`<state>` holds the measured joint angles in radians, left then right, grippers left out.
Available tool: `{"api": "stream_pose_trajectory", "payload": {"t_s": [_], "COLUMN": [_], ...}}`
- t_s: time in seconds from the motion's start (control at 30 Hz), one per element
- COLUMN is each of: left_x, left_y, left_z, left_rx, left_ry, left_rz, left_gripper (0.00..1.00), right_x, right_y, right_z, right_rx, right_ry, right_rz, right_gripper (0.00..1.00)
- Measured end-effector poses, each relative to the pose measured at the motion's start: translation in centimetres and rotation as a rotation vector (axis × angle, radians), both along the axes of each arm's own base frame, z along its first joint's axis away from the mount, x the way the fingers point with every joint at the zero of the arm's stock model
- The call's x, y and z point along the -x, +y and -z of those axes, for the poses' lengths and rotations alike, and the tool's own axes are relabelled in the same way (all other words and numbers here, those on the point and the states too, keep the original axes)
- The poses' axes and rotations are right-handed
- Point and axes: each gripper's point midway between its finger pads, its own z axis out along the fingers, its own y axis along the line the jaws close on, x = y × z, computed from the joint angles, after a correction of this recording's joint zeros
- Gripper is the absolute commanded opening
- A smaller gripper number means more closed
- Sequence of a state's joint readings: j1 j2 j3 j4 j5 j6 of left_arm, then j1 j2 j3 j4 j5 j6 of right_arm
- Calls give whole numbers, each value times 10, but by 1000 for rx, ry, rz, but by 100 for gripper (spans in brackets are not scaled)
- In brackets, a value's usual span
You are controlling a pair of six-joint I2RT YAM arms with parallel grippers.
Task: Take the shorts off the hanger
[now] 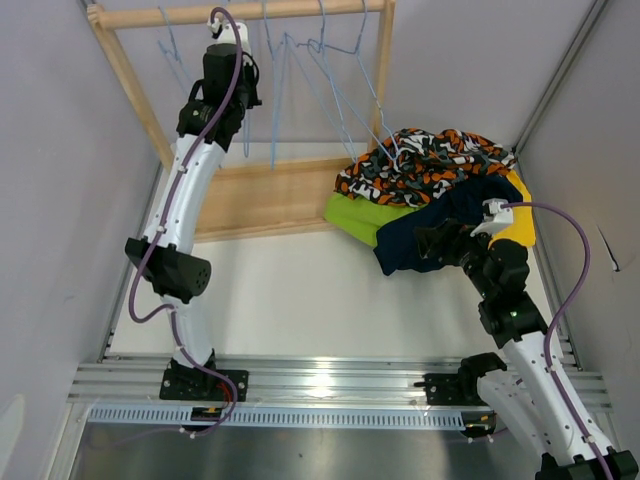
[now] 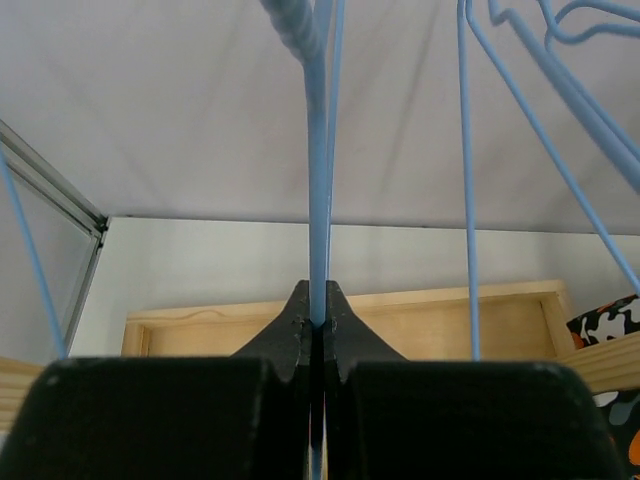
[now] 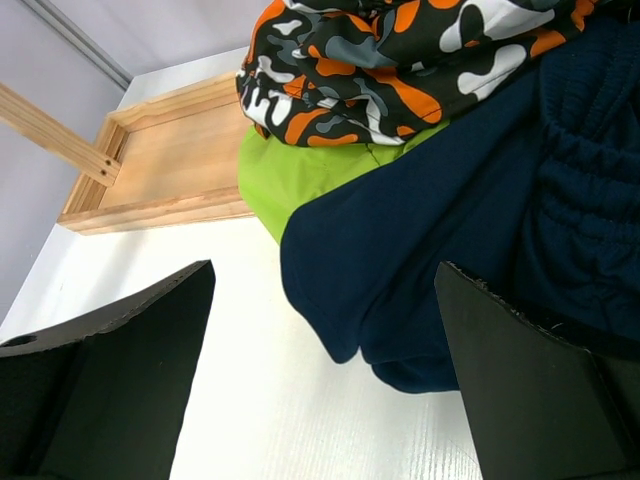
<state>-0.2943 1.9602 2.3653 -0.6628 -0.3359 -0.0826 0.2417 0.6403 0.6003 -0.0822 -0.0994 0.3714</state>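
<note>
The shorts lie in a pile at the right of the table, off the hangers: a patterned orange-black-white pair (image 1: 430, 160) on top, a lime green pair (image 1: 358, 215), a navy pair (image 1: 445, 222) and a yellow pair (image 1: 521, 215). My left gripper (image 2: 318, 318) is raised to the wooden rod (image 1: 300, 12) and shut on the wire of a bare blue hanger (image 2: 317, 200). My right gripper (image 3: 325, 275) stands open and well above the table, with the navy shorts (image 3: 450, 230) below and beyond its fingers, untouched. The lime green (image 3: 290, 175) and patterned (image 3: 370, 60) pairs lie beyond.
Several more empty blue wire hangers (image 1: 330, 70) hang from the rod of the wooden rack, whose base tray (image 1: 270, 195) sits at the back of the white table. Grey walls close in on both sides, and a metal rail (image 1: 330, 380) crosses the near edge.
</note>
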Motion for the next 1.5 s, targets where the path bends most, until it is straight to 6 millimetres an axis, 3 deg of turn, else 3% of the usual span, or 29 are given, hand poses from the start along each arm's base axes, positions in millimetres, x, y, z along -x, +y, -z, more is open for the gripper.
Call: {"api": "stream_pose_trajectory", "payload": {"t_s": [0.07,0.1,0.13,0.2,0.33,0.43,0.53,0.63,0.73,0.8,0.9,1.03,1.13,1.23,1.37,1.5], "left_x": [0,1,4,14,49,74,105,150,211,260,316,376,397,397,395,395], "left_y": [-1,-1,-1,0,7,11,14,2,-32,-46,-15,23,37,36,33,34], "left_z": [1,2,4,11,49,55,54,39,0,-27,-51,-55,-53,-44,-31,-29], "left_rx": [7,12,16,25,32,42,52,64,92,148,240,329,356,348,327,322], "left_ry": [1,4,8,28,143,172,175,151,62,-10,-123,-256,-302,-287,-241,-234], "left_rz": [2,3,6,10,21,29,39,87,222,344,383,431,444,448,450,450], "left_gripper": [0,6,12,35,58,70,98,99,99,99,99,99,99,99,99,99], "right_x": [1,1,1,2,3,4,5,8,12,17,27,45,68,86,95,95], "right_y": [2,2,3,5,7,8,8,9,9,8,6,2,-2,-5,-7,-7], "right_z": [0,0,0,0,1,2,-2,-8,-22,-46,-95,-173,-221,-244,-249,-241], "right_rx": [-3,-5,-7,-13,-14,-13,-17,-21,-26,-30,-33,-33,-35,-31,-20,-7], "right_ry": [1,1,2,5,12,24,24,31,37,17,-50,-178,-277,-336,-351,-320], "right_rz": [-5,-7,-10,-16,-20,-22,-23,-26,-27,-28,-35,-51,-74,-90,-97,-98], "right_gripper": [100,99,99,99,100,99,99,99,100,99,99,99,100,99,99,99]}}
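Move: The left hand pinches the empty hanger just under the rail, whose middle runs about 10 cm above it and roughly 2 cm ahead. The neighbouring hanger is some 6 cm to its right and another about 15 cm to its left, both 2 cm ahead at about hand height. From the open right hand the rail's middle is about 27 cm ahead, 41 cm left and 25 cm up; the patterned shorts lie 24 cm ahead, 3 cm right and 17 cm below. Back and about 5 cm down at first, the left hand opens wide and lets go of the hanger, then climbs as it draws back fast, some 40 cm in all, away from the rail, turning clockwise, rolling left side down and tipping its fingers up. The right hand, still open and empty, later rises about 25 cm and eases back, fingers tipping up some 20 degrees, away from the clothes pile. ##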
